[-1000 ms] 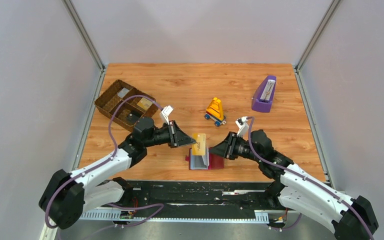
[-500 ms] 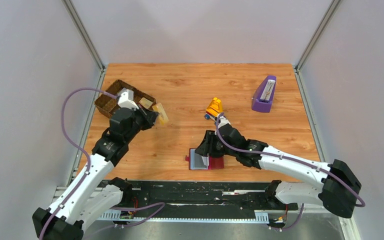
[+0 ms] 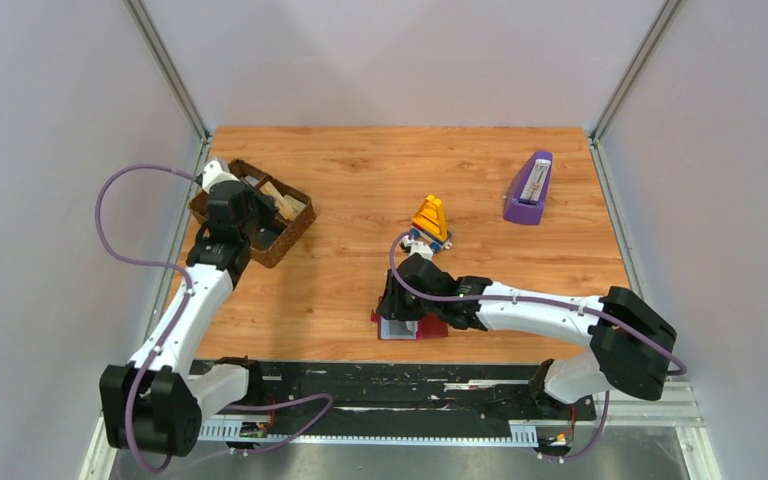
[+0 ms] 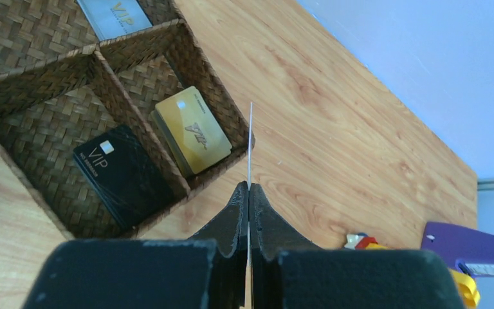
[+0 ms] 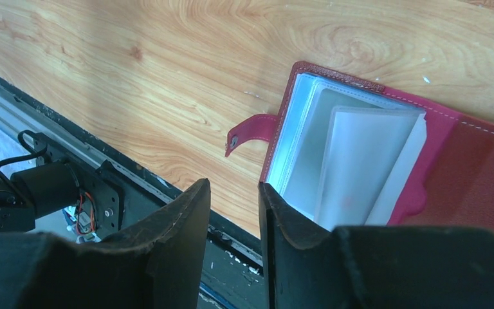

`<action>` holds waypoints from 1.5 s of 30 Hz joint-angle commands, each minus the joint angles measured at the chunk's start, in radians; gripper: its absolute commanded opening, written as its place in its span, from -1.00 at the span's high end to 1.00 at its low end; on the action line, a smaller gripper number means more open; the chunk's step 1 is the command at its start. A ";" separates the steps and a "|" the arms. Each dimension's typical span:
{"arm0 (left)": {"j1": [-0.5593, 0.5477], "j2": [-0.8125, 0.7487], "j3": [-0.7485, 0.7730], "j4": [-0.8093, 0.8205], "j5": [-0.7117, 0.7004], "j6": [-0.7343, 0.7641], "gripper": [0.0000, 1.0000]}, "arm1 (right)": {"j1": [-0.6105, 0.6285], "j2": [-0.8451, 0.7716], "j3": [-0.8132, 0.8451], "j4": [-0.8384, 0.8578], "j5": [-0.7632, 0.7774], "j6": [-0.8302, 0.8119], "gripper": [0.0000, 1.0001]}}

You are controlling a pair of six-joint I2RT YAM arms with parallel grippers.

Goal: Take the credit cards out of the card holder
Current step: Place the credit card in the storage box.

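The dark red card holder [image 3: 432, 326] lies open near the table's front edge, grey-blue sleeves [image 5: 347, 161] fanned up and snap tab [image 5: 251, 132] sticking out left. My right gripper [image 3: 397, 308] hovers low over its left edge; in the right wrist view this gripper [image 5: 233, 187] is open, nothing between its fingers. My left gripper [image 3: 258, 207] is over the wicker basket [image 3: 290, 237], shut on a credit card [image 4: 251, 141] seen edge-on above the basket's right wall. A gold card [image 4: 193, 132], a black card [image 4: 122, 174] and a grey card [image 4: 112, 14] lie in separate compartments.
A purple wedge stand [image 3: 528, 188] sits at the back right. A yellow toy [image 3: 430, 220] stands just behind my right arm. The black rail [image 3: 410, 378] runs along the front edge, close below the holder. Grey walls enclose the table on three sides.
My left arm carried the yellow card from above the holder back-left to the basket. My right arm swung left and down onto the holder's left side.
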State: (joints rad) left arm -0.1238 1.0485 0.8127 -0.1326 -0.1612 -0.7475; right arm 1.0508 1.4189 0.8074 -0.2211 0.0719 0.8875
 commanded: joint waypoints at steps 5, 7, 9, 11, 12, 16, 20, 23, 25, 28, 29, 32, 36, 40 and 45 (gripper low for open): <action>0.101 0.170 0.006 0.257 0.014 -0.052 1.00 | 0.005 -0.054 0.016 0.014 0.033 -0.030 0.30; 0.118 0.214 0.013 0.294 0.048 -0.060 1.00 | 0.005 -0.073 0.012 0.015 0.034 -0.040 0.29; 0.157 0.254 0.023 0.311 0.074 -0.071 1.00 | 0.005 -0.093 0.009 0.018 0.040 -0.051 0.28; 0.170 0.289 0.027 0.337 0.095 -0.088 1.00 | 0.005 -0.116 0.004 0.019 0.049 -0.057 0.28; 0.173 0.301 0.030 0.356 0.111 -0.091 1.00 | 0.004 -0.127 0.002 0.023 0.052 -0.059 0.28; 0.174 0.372 0.043 0.386 0.149 -0.114 1.00 | 0.003 -0.152 -0.003 0.025 0.058 -0.068 0.28; 0.174 0.439 0.047 0.428 0.172 -0.121 1.00 | 0.003 -0.163 -0.005 0.025 0.057 -0.074 0.28; 0.175 0.492 0.053 0.452 0.196 -0.119 1.00 | 0.003 -0.168 -0.009 0.025 0.056 -0.076 0.28; 0.174 0.511 0.058 0.465 0.218 -0.122 1.00 | 0.004 -0.174 -0.013 0.025 0.058 -0.075 0.28; 0.174 0.524 0.055 0.468 0.217 -0.128 1.00 | 0.002 -0.178 -0.020 0.025 0.065 -0.073 0.28; 0.174 0.526 0.053 0.471 0.216 -0.131 1.00 | 0.002 -0.178 -0.020 0.024 0.067 -0.073 0.27; 0.174 0.530 0.053 0.475 0.220 -0.133 1.00 | 0.002 -0.176 -0.018 0.025 0.069 -0.073 0.26; 0.174 0.535 0.055 0.463 0.228 -0.135 0.99 | -0.002 -0.176 -0.020 0.025 0.074 -0.072 0.24; 0.174 0.530 0.051 0.449 0.226 -0.132 0.95 | -0.005 -0.176 -0.022 0.025 0.073 -0.071 0.22; 0.173 0.527 0.050 0.414 0.223 -0.141 0.94 | -0.008 -0.176 -0.025 0.025 0.073 -0.071 0.21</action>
State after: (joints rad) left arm 0.0467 1.5784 0.8318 0.2836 0.0666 -0.8757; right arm 1.0485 1.2663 0.7841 -0.2276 0.1230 0.8280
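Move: The gold card stack in the storage box, where the held credit card is being taken, lies about 11 cm ahead of the left hand, 1 cm to its left and some 19 cm below. The black cards sit around 7 cm nearer and 5 cm left of that stack, the silver cards about 5 cm farther out and 10 cm left of it. From the right hand the gold stack is roughly 28 cm ahead and 24 cm left; the card holder is 5 cm right, 1 cm ahead and 7 cm below. The credit card, still pinched edge-on in the left fingers, is lowered about 10 cm and carried 9 cm forward towards the gold stack's compartment, swinging left on the way and partly back. The left wrist rolls some 10 degrees, its left side dropping, then the hand stays there, still gripping. The right hand rises about 4 cm over the open card holder, fingers staying parted. ##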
